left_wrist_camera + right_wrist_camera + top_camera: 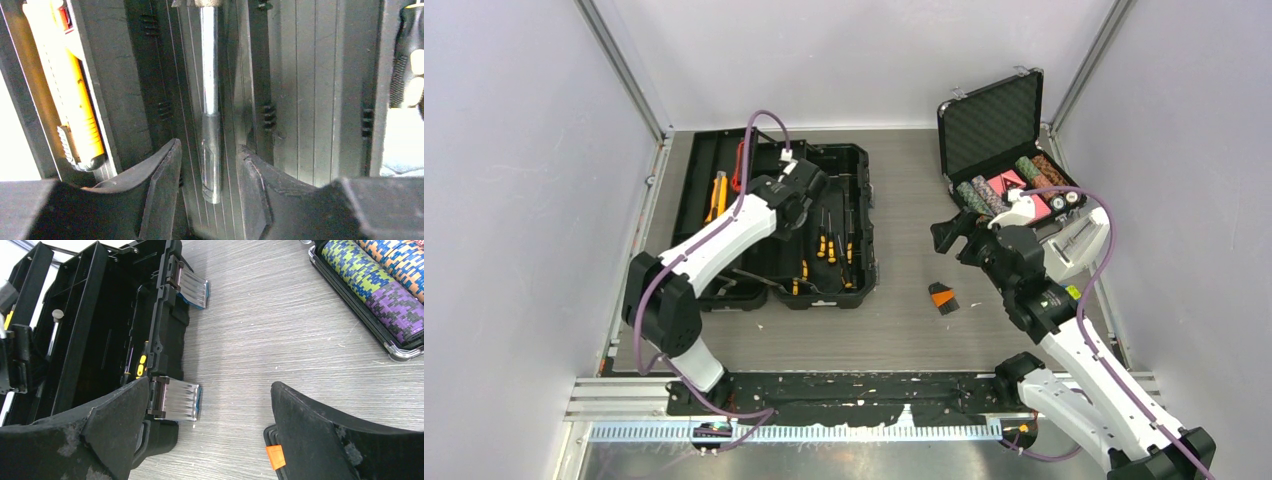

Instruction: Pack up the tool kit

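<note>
The tool kit's black box point(867, 230) lies open at the left of the table, its lid point(692, 175) folded back. My left gripper point(796, 215) hangs inside it. In the left wrist view the left gripper point(209, 146) is open, and a steel tool shaft point(210, 125) lies on the box floor between the jaws with a gap on each side. A yellow utility knife point(70, 90) rests in the lid tray. Several yellow-handled screwdrivers point(829, 245) lie in the box. My right gripper point(954, 240) is open over the table, above a small black-and-orange tool point(941, 295), whose orange tab point(274, 456) shows by the right finger.
An open poker chip case point(1004, 140) stands at the back right, and its chips point(380, 290) show in the right wrist view. The toolbox's blue-edged latches point(180, 400) stick out toward the table's middle. Grey walls enclose the table on three sides.
</note>
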Tool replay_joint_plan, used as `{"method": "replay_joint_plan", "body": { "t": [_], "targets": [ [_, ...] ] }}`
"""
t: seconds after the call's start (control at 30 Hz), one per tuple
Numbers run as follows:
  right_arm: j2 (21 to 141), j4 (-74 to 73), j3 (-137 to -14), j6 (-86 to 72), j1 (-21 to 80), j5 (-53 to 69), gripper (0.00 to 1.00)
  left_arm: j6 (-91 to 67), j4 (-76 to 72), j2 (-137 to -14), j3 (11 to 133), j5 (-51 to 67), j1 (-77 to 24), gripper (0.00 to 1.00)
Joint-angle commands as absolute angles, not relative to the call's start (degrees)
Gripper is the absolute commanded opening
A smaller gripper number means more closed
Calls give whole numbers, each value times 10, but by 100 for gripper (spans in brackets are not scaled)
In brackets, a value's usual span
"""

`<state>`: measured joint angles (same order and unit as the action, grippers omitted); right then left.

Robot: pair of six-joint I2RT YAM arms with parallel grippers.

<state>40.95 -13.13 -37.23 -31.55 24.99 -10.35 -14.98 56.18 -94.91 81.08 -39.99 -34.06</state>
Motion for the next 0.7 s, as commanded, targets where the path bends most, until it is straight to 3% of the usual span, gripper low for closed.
{"method": "replay_joint_plan", "body": {
  "t": [0.0, 0.3, 0.5, 0.67],
  "targets": [
    [414, -125, -393, -302, 249, -103, 96, -167, 548, -906, 833, -360, -339, 48],
    [445, -186, -422, -268, 249, -106, 96, -170, 475, -828, 817, -270, -332, 54],
    [456, -195, -418, -274, 249, -86, 96, -179, 387, -837, 807, -184, -281, 72],
    [456, -195, -416, -276, 248, -86, 96, -189, 325, -859, 812, -82, -254, 77]
  ]
}}
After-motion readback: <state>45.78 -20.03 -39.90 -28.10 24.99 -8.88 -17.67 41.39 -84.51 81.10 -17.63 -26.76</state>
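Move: The left hand, fingers already half open, straddles the hammer's grip; the hammer's middle is about 4 cm ahead, 1 cm left and 2 cm below. The yellow knife lies roughly 6 cm ahead and 10 cm left, the screwdrivers 3 cm ahead, 11 cm right and 11 cm down. From the right hand, the hex key set sits some 21 cm below, 3 cm back and 2 cm right; the toolbox's near latch is level, 12 cm left, 13 cm down. Up and away from the hammer goes the left hand, about 6 cm, drifting some 4 cm right over the middle tray and finally 3 cm forward; it rolls about 30 degrees, left side sinking, as its fingers spread further. Meanwhile the wide-open right hand sinks about 3 cm towards the hex key set, tipping its fingers slightly down. ##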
